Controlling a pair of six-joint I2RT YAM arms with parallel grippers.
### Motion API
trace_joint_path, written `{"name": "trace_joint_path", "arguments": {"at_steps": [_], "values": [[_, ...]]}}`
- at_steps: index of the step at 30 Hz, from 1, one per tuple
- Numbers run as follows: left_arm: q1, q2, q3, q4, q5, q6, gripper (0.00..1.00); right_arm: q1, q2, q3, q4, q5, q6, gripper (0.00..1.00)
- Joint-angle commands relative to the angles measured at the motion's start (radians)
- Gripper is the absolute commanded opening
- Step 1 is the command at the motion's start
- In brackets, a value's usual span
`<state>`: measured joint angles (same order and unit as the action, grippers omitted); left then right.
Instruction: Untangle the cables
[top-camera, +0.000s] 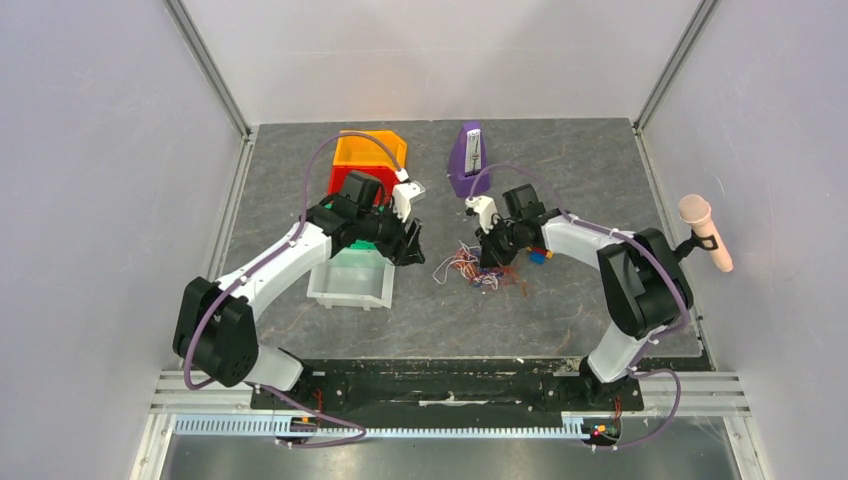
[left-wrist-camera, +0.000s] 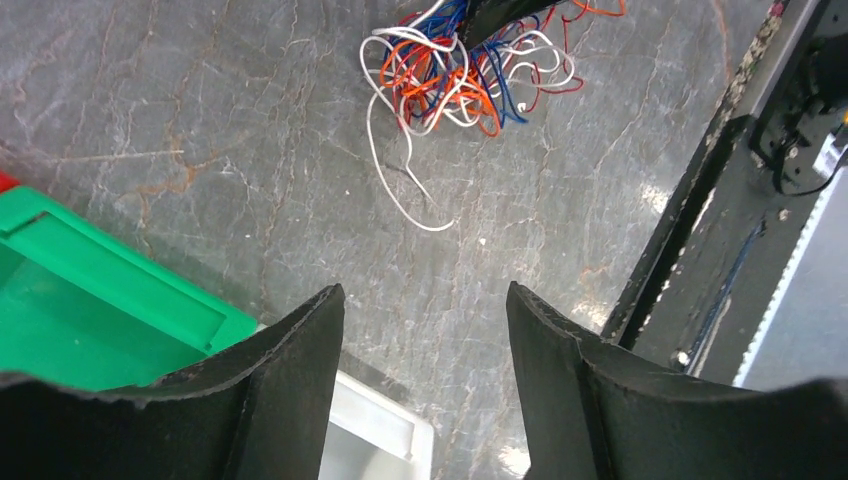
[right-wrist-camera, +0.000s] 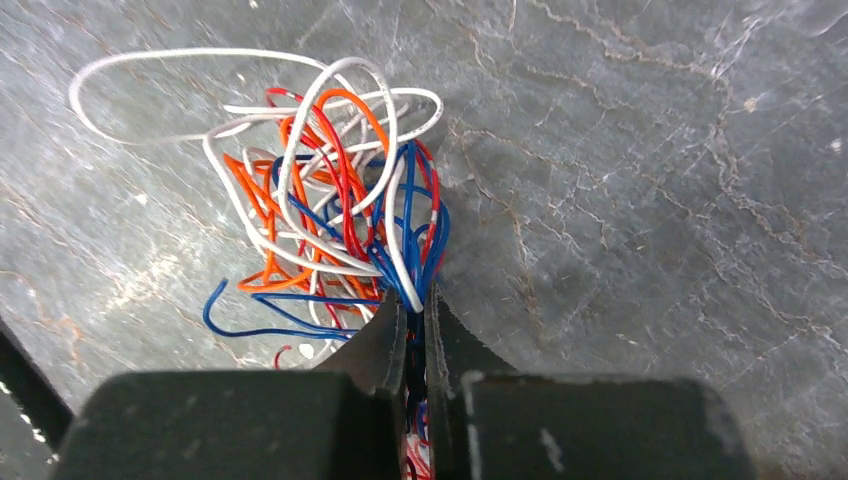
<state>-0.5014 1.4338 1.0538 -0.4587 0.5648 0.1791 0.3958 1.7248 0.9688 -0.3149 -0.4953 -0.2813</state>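
The cables (top-camera: 470, 268) form a tangled bunch of white, orange, red and blue wires on the grey tabletop, in the middle of the top view. In the right wrist view the cables (right-wrist-camera: 330, 215) run down between the jaws, and my right gripper (right-wrist-camera: 415, 305) is shut on a bundle of them. My left gripper (left-wrist-camera: 425, 300) is open and empty, hovering left of the cables (left-wrist-camera: 460, 70), which lie ahead of it with one white strand trailing toward it. From above, the left gripper (top-camera: 408, 240) sits just right of the bins, apart from the tangle.
A white bin (top-camera: 352, 290), a green bin (left-wrist-camera: 70, 310), a red bin and an orange bin (top-camera: 370, 150) stand at the left. A purple metronome-like object (top-camera: 468, 158) stands at the back. Small coloured blocks (top-camera: 540, 256) lie by the right gripper. The black base rail (left-wrist-camera: 690, 220) runs along the near edge.
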Motion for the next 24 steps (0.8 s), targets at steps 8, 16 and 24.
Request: {"name": "trace_joint_path", "arguments": {"at_steps": [8, 16, 24], "values": [[0.003, -0.048, -0.062, 0.181, 0.0, -0.398, 0.72, -0.012, -0.338, -0.064, 0.224, -0.181, 0.206, 0.0], [0.031, -0.064, -0.095, 0.29, -0.053, -0.547, 0.74, -0.014, -0.418, -0.058, 0.224, -0.249, 0.252, 0.0], [0.032, -0.04, -0.113, 0.322, -0.018, -0.535, 0.67, -0.016, -0.445, -0.041, 0.226, -0.303, 0.317, 0.0]]}}
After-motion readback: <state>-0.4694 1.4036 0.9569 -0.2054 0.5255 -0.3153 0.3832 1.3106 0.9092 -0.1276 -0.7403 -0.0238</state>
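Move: The cable tangle is already pinched in the shut right fingers just above the table, its middle about 3 cm to their left and 1 below. The left gripper waits open some 14 cm to the right hand's left, 2 cm nearer the bases and 12 higher; the toy blocks stand about 9 cm to the right hand's right and 3 farther out. From the left hand, the tangle lies about 12 cm right, 2 ahead and 12 below. Upward, quickly at first and then easing off, the right hand carries the pinched tangle some 16 cm off the table and nearly 4 cm left towards the left gripper, its wrist tilting roughly 25 degrees so the fingers point more levelly left. The left hand, staying open, rolls about its finger line and shifts forward some 2 cm, slightly up and right. ##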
